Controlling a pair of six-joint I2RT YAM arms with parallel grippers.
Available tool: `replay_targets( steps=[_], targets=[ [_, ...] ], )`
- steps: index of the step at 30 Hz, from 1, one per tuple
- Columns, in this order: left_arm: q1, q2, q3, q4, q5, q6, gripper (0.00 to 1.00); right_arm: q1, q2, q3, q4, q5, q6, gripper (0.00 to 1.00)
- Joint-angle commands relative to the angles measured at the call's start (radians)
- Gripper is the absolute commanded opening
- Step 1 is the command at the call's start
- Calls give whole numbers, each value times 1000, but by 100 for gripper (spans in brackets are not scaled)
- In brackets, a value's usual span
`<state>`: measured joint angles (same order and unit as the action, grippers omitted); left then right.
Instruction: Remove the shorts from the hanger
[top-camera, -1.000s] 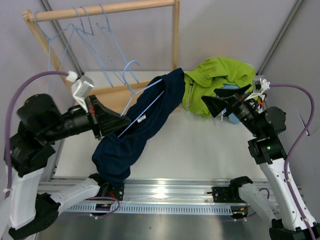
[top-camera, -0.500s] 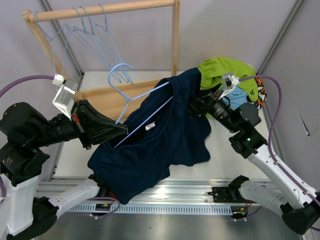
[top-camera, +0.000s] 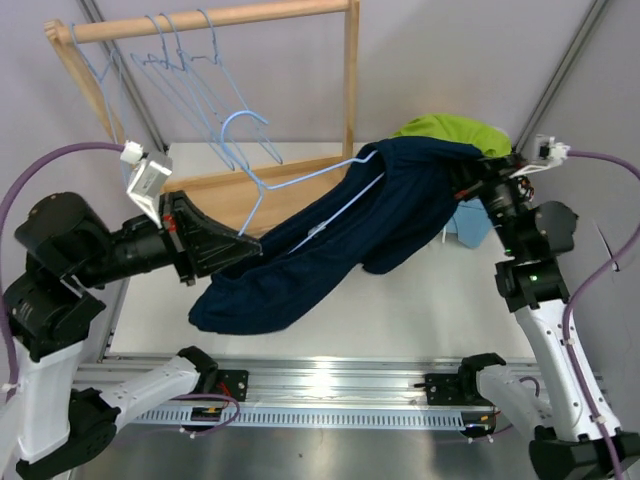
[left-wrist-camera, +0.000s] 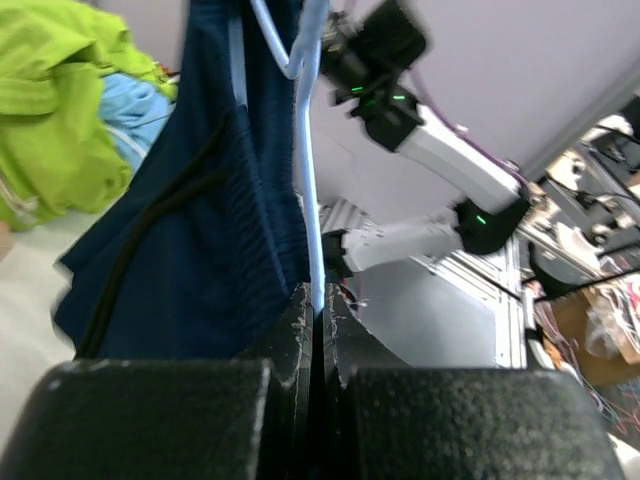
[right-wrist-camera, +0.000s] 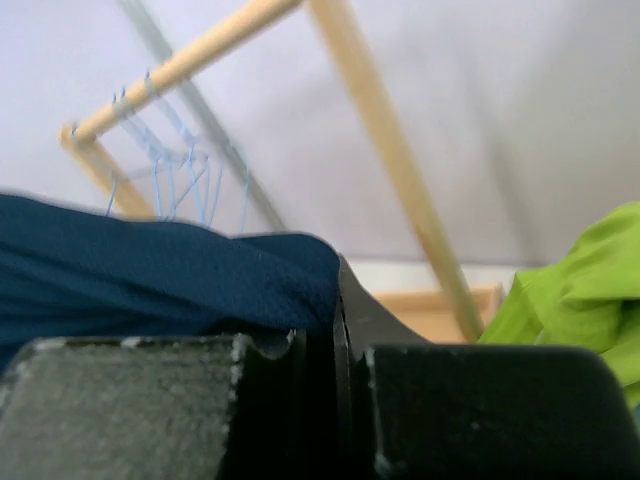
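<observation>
Dark navy shorts (top-camera: 340, 240) hang stretched between my two grippers, threaded on a light-blue wire hanger (top-camera: 300, 183). My left gripper (top-camera: 250, 242) is shut on the hanger's sloping shoulder wire; in the left wrist view the jaws (left-wrist-camera: 318, 305) pinch the wire (left-wrist-camera: 308, 150) beside the navy shorts (left-wrist-camera: 190, 220). My right gripper (top-camera: 478, 172) is shut on the far upper end of the navy shorts (right-wrist-camera: 150, 270), with the fabric going in between its jaws (right-wrist-camera: 338, 330). Lime green shorts (top-camera: 445, 128) and light blue shorts (top-camera: 470, 220) lie heaped behind and under the right gripper.
A wooden rack (top-camera: 351, 80) stands at the back, and several empty light-blue hangers (top-camera: 180, 60) hang on its rod. Its wooden base (top-camera: 225, 190) lies under the held hanger. A metal rail (top-camera: 330, 385) runs along the near edge.
The right gripper went from open to shut on the navy shorts and pulled their end up and to the right. The shorts, bunched before, now hang stretched out along the hanger.
</observation>
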<state>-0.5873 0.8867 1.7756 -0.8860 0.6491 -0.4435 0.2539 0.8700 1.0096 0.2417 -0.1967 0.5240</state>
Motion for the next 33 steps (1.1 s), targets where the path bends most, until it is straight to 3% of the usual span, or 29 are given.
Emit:
replay_targets(
  steps=[1, 3, 7, 12, 15, 21, 26, 29, 31, 33],
  targets=[
    [-6, -15, 28, 16, -29, 12, 0, -217, 9, 30, -12, -27, 111, 0],
    [-6, -9, 30, 13, -35, 11, 0, -281, 12, 20, -12, -55, 140, 0],
    [-8, 1, 38, 13, -29, 8, 0, -280, 14, -64, 45, -115, 206, 0],
    [-16, -2, 58, 1, -32, 8, 0, -318, 29, -43, -108, 0, 182, 0],
    [-19, -8, 51, -4, -37, 8, 0, -390, 55, -42, -113, -53, 238, 0],
    [-20, 0, 58, -16, -45, 8, 0, -432, 70, -20, -185, -1, 232, 0],
    [-20, 11, 53, -10, -58, 14, 0, -432, 57, -43, -162, -78, 240, 0],
    [-20, 40, 61, -13, -113, 34, 0, -380, 12, -77, -95, -194, 193, 0],
    [-20, 63, 62, -25, -239, 54, 0, -270, -38, -124, 8, -333, 125, 0],
    [-22, 115, 71, -34, -409, 78, 0, -97, -74, -131, -1, -348, 59, 0]
  ],
)
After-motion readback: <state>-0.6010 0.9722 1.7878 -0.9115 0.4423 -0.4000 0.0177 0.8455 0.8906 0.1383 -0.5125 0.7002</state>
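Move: Both hands already hold the work: the left fingers pinch one end of the blue hanger, whose middle lies about 12 cm to their right and 7 cm ahead, near their height. From the right hand, which grips the navy shorts' waistband, that middle is some 24 cm left and 10 cm back. The green shorts on the basket pile lie roughly 25 cm ahead of the right hand, 10 cm to its right and 35 cm below. Rightward and then mostly down, tipping some 20 degrees, the right hand tugs the waistband away from the hanger, ending about 7 cm lower. Near the end it swings back left about 5 cm and loses its slight forward gain. Meanwhile the left hand keeps its pinch on the hanger and carries it forward about 6 cm, turning slightly counter-clockwise; both grippers stay shut. ##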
